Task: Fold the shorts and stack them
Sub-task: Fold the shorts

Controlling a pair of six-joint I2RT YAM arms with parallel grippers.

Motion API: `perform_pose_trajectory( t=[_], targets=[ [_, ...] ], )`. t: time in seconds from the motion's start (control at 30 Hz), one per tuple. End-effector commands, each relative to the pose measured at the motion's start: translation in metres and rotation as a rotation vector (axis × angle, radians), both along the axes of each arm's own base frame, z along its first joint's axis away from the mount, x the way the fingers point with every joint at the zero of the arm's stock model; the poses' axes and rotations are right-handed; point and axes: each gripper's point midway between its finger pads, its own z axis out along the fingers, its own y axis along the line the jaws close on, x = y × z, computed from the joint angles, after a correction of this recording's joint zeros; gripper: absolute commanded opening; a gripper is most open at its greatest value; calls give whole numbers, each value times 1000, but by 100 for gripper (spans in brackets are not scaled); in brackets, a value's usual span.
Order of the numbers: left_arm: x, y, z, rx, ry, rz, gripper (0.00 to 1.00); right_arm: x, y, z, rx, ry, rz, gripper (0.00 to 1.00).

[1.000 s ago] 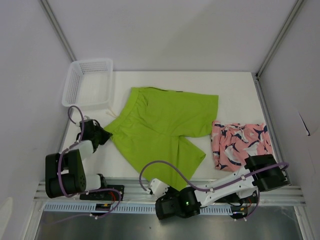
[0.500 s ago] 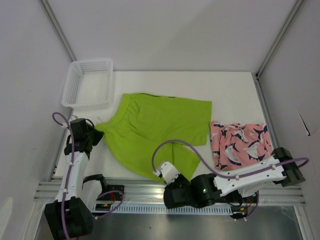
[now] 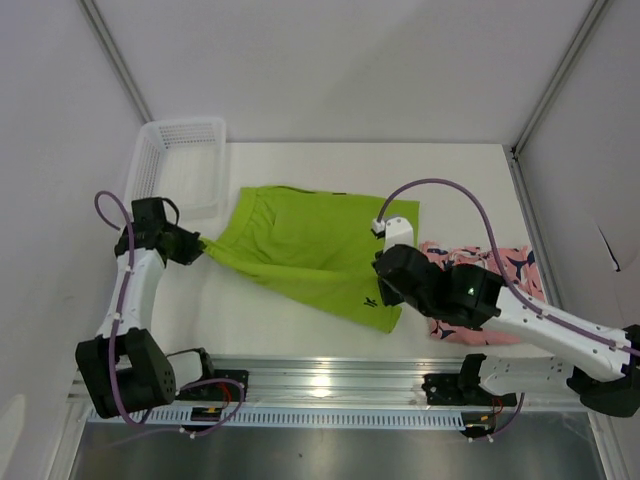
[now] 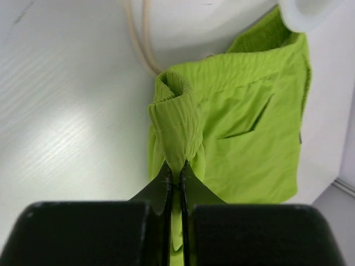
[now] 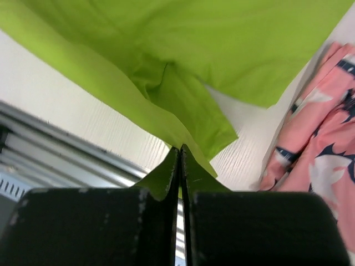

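The lime green shorts lie stretched across the middle of the table, partly folded over themselves. My left gripper is shut on the bunched waistband corner at their left end. My right gripper is shut on a leg hem at their near right corner and holds it raised off the table. The pink fish-print shorts lie at the right edge, partly covered by my right arm. In the right wrist view the pink shorts sit just right of the green shorts.
A white mesh basket stands at the back left corner, just behind my left arm. A cream drawstring trails on the table beyond the waistband. The metal rail runs along the near edge. Walls close in the table on both sides.
My right arm has swung from the near right up over the middle, carrying the green leg hem with it. My left gripper has pulled the waistband left and back. The green shorts are now lifted along their near side.
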Motion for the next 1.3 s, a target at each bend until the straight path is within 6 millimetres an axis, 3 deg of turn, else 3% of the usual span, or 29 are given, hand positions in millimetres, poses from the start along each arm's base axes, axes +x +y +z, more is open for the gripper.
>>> perform_pose_trajectory(
  t=[0.0, 0.13, 0.37, 0.5, 0.67, 1.0, 1.27],
  targets=[
    [20, -9, 34, -118, -57, 34, 0, 17, 3, 23, 8, -25, 75, 0],
    [36, -11, 63, -153, -98, 42, 0, 44, -8, 31, 25, -25, 13, 0],
    [49, -10, 99, -187, -217, 97, 0, 74, -16, 57, 108, -45, -7, 0],
    [58, -10, 107, -211, -256, 120, 0, 94, -21, 61, 99, -51, -29, 0],
    [70, -12, 101, -255, -246, 145, 0, 117, -20, 61, 108, -44, -20, 0],
    [107, -21, 117, -306, -325, 165, 0, 172, -34, 62, 177, -14, -61, 0],
    [133, -18, 93, -325, -264, 189, 0, 202, -38, 71, 178, -11, -71, 0]
  ],
)
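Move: Both hands hold the green shorts. Their far left corner lies about 27 cm ahead of the left hand, 10 cm right and 12 cm below, with the white basket 30 cm ahead and 5 cm left of the hand. From the right hand, the shorts' far right corner is roughly 33 cm ahead, 12 cm right and 22 cm down; the folded pink shorts lie 6 cm ahead, 25 cm right, 21 cm below. Both hands, still pinching, carry the green shorts forward, right hand some 19 cm, left 11 while rising. ##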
